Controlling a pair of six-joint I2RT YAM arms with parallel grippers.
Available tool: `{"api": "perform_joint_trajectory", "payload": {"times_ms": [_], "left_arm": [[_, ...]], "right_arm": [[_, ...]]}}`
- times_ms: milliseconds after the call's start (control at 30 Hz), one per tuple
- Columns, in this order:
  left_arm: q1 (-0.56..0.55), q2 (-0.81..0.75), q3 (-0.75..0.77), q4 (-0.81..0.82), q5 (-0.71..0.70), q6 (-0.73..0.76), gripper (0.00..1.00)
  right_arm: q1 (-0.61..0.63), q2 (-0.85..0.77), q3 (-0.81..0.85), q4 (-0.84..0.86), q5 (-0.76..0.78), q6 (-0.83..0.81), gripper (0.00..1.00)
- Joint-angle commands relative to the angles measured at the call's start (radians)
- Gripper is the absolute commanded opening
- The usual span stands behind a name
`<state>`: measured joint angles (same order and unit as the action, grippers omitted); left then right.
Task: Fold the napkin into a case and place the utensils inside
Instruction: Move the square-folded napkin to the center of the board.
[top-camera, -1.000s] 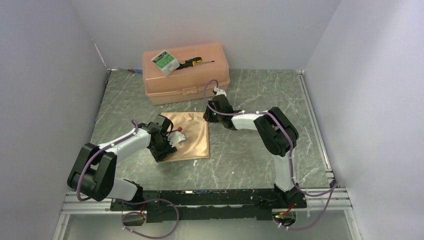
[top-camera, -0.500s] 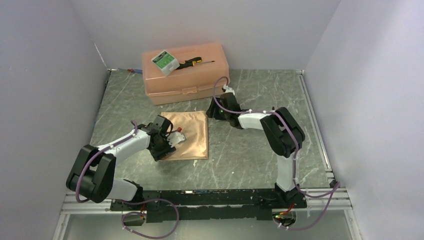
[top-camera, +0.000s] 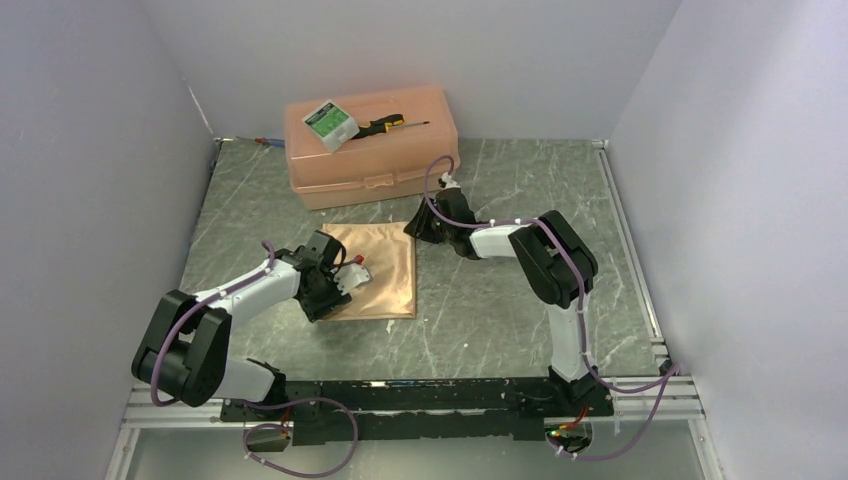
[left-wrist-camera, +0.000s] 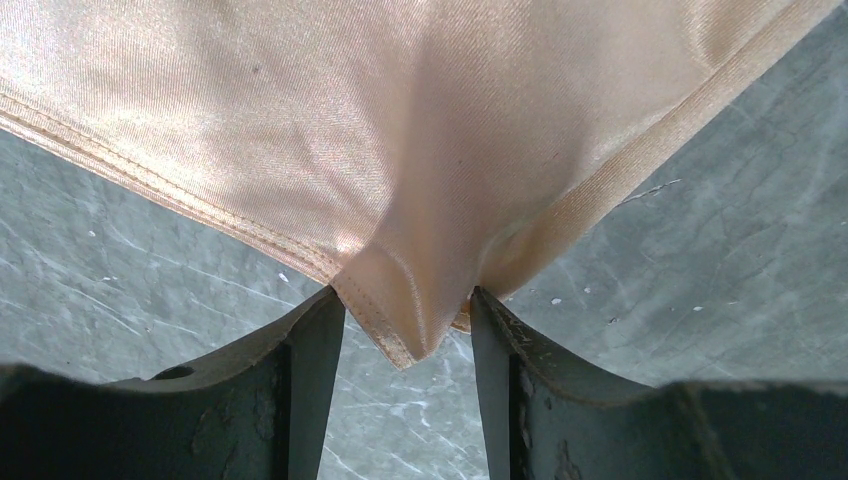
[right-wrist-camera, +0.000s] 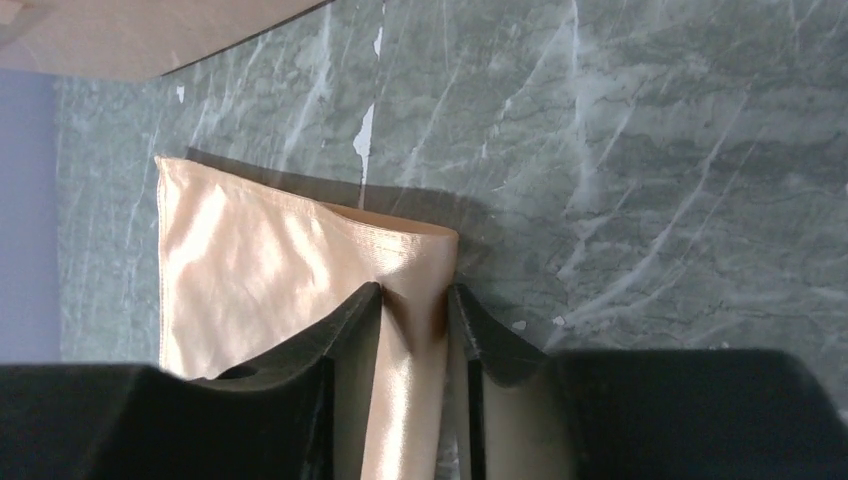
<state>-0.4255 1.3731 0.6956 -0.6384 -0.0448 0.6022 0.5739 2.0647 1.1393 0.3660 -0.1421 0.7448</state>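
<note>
The peach-orange napkin (top-camera: 375, 268) lies on the table as a folded rectangle. My left gripper (top-camera: 337, 287) is at its near left corner. In the left wrist view that corner of the napkin (left-wrist-camera: 400, 120) bunches up between my left gripper (left-wrist-camera: 405, 300), which is half open around it. My right gripper (top-camera: 415, 232) is at the far right corner. There a raised fold of the napkin (right-wrist-camera: 250, 260) fills the gap of my right gripper (right-wrist-camera: 415, 295). A slim bluish piece, seemingly the utensils (top-camera: 265, 141), pokes out left of the box. The case is not in view.
A rigid peach plastic box (top-camera: 370, 160) stands at the back, close behind the napkin. On its lid lie a black-and-yellow screwdriver (top-camera: 390, 124) and a small green-and-white carton (top-camera: 330, 122). Grey walls close in on three sides of the marbled table (top-camera: 500, 300).
My right gripper drew back to the right with its jaws wider, then returned to the napkin's far right corner and is closing on the fold. The left arm has stayed put.
</note>
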Motion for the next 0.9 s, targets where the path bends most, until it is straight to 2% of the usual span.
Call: {"api": "perform_joint_trajectory", "payload": {"times_ms": [0,100,133,367,667,867], "left_arm": [[0.004,0.017,-0.028,0.069,-0.057,0.030,0.54],[0.005,0.013,-0.024,0.071,-0.058,0.034,0.54],[0.004,0.012,-0.022,0.073,-0.056,0.037,0.54],[-0.031,0.064,0.042,0.080,-0.027,0.038,0.55],[-0.185,0.198,0.158,0.149,0.046,0.048,0.55],[-0.264,0.296,0.231,0.171,0.024,0.049,0.54]], "right_arm": [[0.008,0.025,0.004,-0.005,0.010,0.029,0.26],[0.007,-0.004,-0.024,0.011,0.036,0.031,0.04],[0.006,-0.017,-0.033,0.007,0.046,0.027,0.00],[-0.005,-0.161,-0.188,-0.017,0.139,0.020,0.00],[-0.035,-0.491,-0.519,-0.075,0.318,0.031,0.00],[-0.070,-0.609,-0.622,-0.124,0.375,0.038,0.00]]}}
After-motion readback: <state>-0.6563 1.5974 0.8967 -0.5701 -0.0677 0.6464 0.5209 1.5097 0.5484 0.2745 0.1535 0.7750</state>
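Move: The square-folded napkin's far right corner lies almost at the right hand's fingertips, some 2 cm ahead and 2 cm below, with the napkin's middle about 9 cm back and 10 cm to the left. The plastic box's middle is roughly 17 cm ahead and 9 cm left of that hand. The left fingertips are already on the near left corner, the napkin's middle about 11 cm ahead and 10 cm right; the board's middle is some 10 cm farther right, level with it. The right hand sinks about 1 cm and shuts its half-open fingers on the napkin's far right corner, then drags that corner some 15 cm right and 10 cm back, away from the box, turning nearly 20 degrees clockwise. The left hand holds still at first, then follows low over the board, about 9 cm right and 4 cm forward with a 15-degree clockwise turn, its part-open fingers keeping the near left corner between them. ##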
